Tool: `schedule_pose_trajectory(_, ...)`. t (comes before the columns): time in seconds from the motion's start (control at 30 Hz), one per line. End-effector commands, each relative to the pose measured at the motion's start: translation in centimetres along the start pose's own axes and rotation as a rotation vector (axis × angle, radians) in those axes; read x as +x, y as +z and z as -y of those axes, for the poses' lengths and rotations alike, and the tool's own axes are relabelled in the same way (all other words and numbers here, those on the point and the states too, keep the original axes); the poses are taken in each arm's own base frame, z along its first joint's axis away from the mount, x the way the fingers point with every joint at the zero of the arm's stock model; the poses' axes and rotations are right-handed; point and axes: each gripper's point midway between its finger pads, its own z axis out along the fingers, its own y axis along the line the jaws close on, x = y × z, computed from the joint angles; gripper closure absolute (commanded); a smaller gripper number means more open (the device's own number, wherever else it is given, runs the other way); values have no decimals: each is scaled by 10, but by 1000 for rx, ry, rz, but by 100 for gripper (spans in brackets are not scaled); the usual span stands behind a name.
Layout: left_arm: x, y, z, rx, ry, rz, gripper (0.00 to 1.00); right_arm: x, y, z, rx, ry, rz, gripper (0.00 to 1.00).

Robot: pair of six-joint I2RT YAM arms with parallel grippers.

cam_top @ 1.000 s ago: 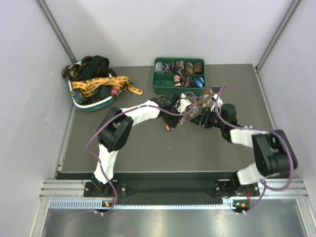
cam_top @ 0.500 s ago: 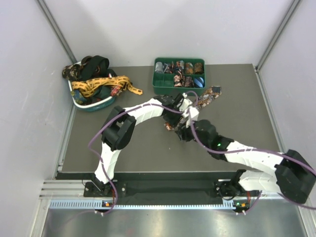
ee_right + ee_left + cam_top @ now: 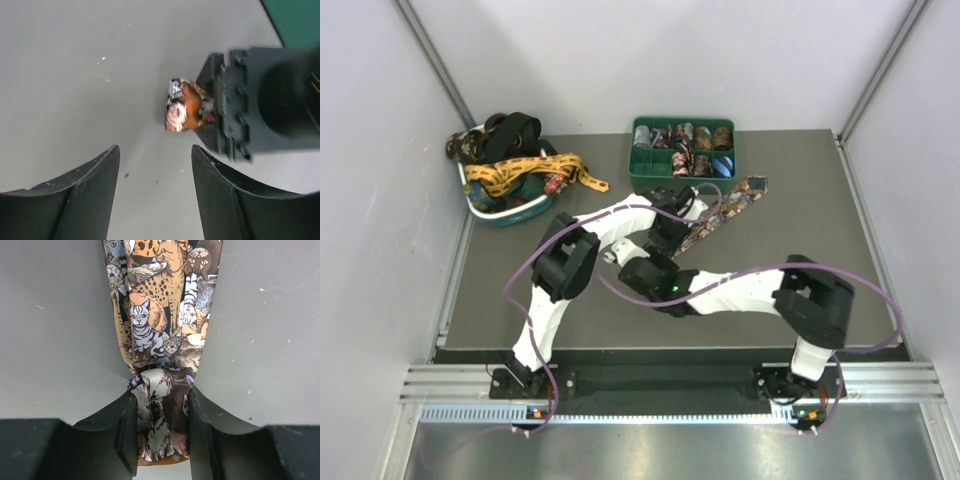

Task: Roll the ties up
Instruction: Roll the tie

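A cat-patterned brown tie (image 3: 722,210) lies as a strip on the grey mat, running from mid-table toward the back right. My left gripper (image 3: 666,233) is shut on its folded near end. In the left wrist view that folded end (image 3: 161,425) sits squeezed between the two black fingers (image 3: 127,430) of the left gripper (image 3: 161,396), and the strip (image 3: 160,300) runs straight away from them. My right gripper (image 3: 633,263) is low over the mat just left of the left gripper, open and empty (image 3: 155,150). It looks at the held tie end (image 3: 181,106) from a short gap.
A green compartment tray (image 3: 638,178) holding several rolled ties stands at the back centre. A teal basket (image 3: 510,216) heaped with loose ties (image 3: 520,165) sits at the back left. White walls close in the mat on three sides. The right forearm (image 3: 740,290) lies across the mat's front.
The right arm has swung left from beside the tie to in front of the left gripper, and its jaws have widened. The tie strip still lies as before on the mat. The left gripper keeps its hold.
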Motion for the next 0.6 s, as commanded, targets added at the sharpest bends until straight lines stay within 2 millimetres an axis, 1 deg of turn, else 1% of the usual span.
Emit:
schedule_pose_trajectory(0.0,108,21,9,21,-37,-418,69,-2,0,13,130,-110,-73,40)
schedule_pose_trajectory(0.03,108,20,8,20,-35,-423,69,-6,5,13,155,-120,-85,40)
schedule_pose_trajectory(0.1,109,19,8,16,-35,-434,69,-5,7,10,171,-159,-111,40)
schedule_pose_trajectory(0.13,109,18,9,18,-37,-438,69,-9,12,9,191,-172,-116,40)
schedule_pose_trajectory(0.2,109,18,10,22,-42,-442,69,-7,16,9,210,-206,-144,41)
schedule_pose_trajectory(0.23,109,18,10,23,-42,-445,69,-10,20,7,239,-223,-153,40)
schedule_pose_trajectory(0.27,108,18,10,23,-44,-450,69,-6,21,9,251,-251,-181,41)
schedule_pose_trajectory(0.3,110,16,11,25,-44,-462,69,-6,23,8,261,-268,-194,41)
schedule_pose_trajectory(0.33,111,15,11,25,-44,-471,69,-9,30,7,291,-281,-204,41)
schedule_pose_trajectory(0.5,112,12,11,14,-53,-502,69,-7,40,0,319,-339,-254,41)
schedule_pose_trajectory(0.53,113,12,12,21,-53,-504,69,-5,44,-1,324,-359,-272,41)
schedule_pose_trajectory(0.57,117,11,12,21,-53,-527,69,-4,45,-1,334,-366,-277,41)
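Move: The tie's rolled end is pinched in the left gripper, right at its hand point, close to the table. From the open right gripper it lies about 5 cm ahead, 2 cm to the right and 6 cm below. The tie's flat tail slants off past it, its middle roughly 13 cm ahead and 14 cm right of the right hand. The green tray stands some 28 cm ahead and 6 cm right. Bring the right gripper in low towards the near side of the rolled end, about 4 cm forward while sinking 3 cm and easing slightly left. Roll it some 25 degrees as it goes, its left side dropping, and leave the fingers open to either side of the roll without closing. Keep the left grip on the roll in place, tilting it only about 5 degrees. ##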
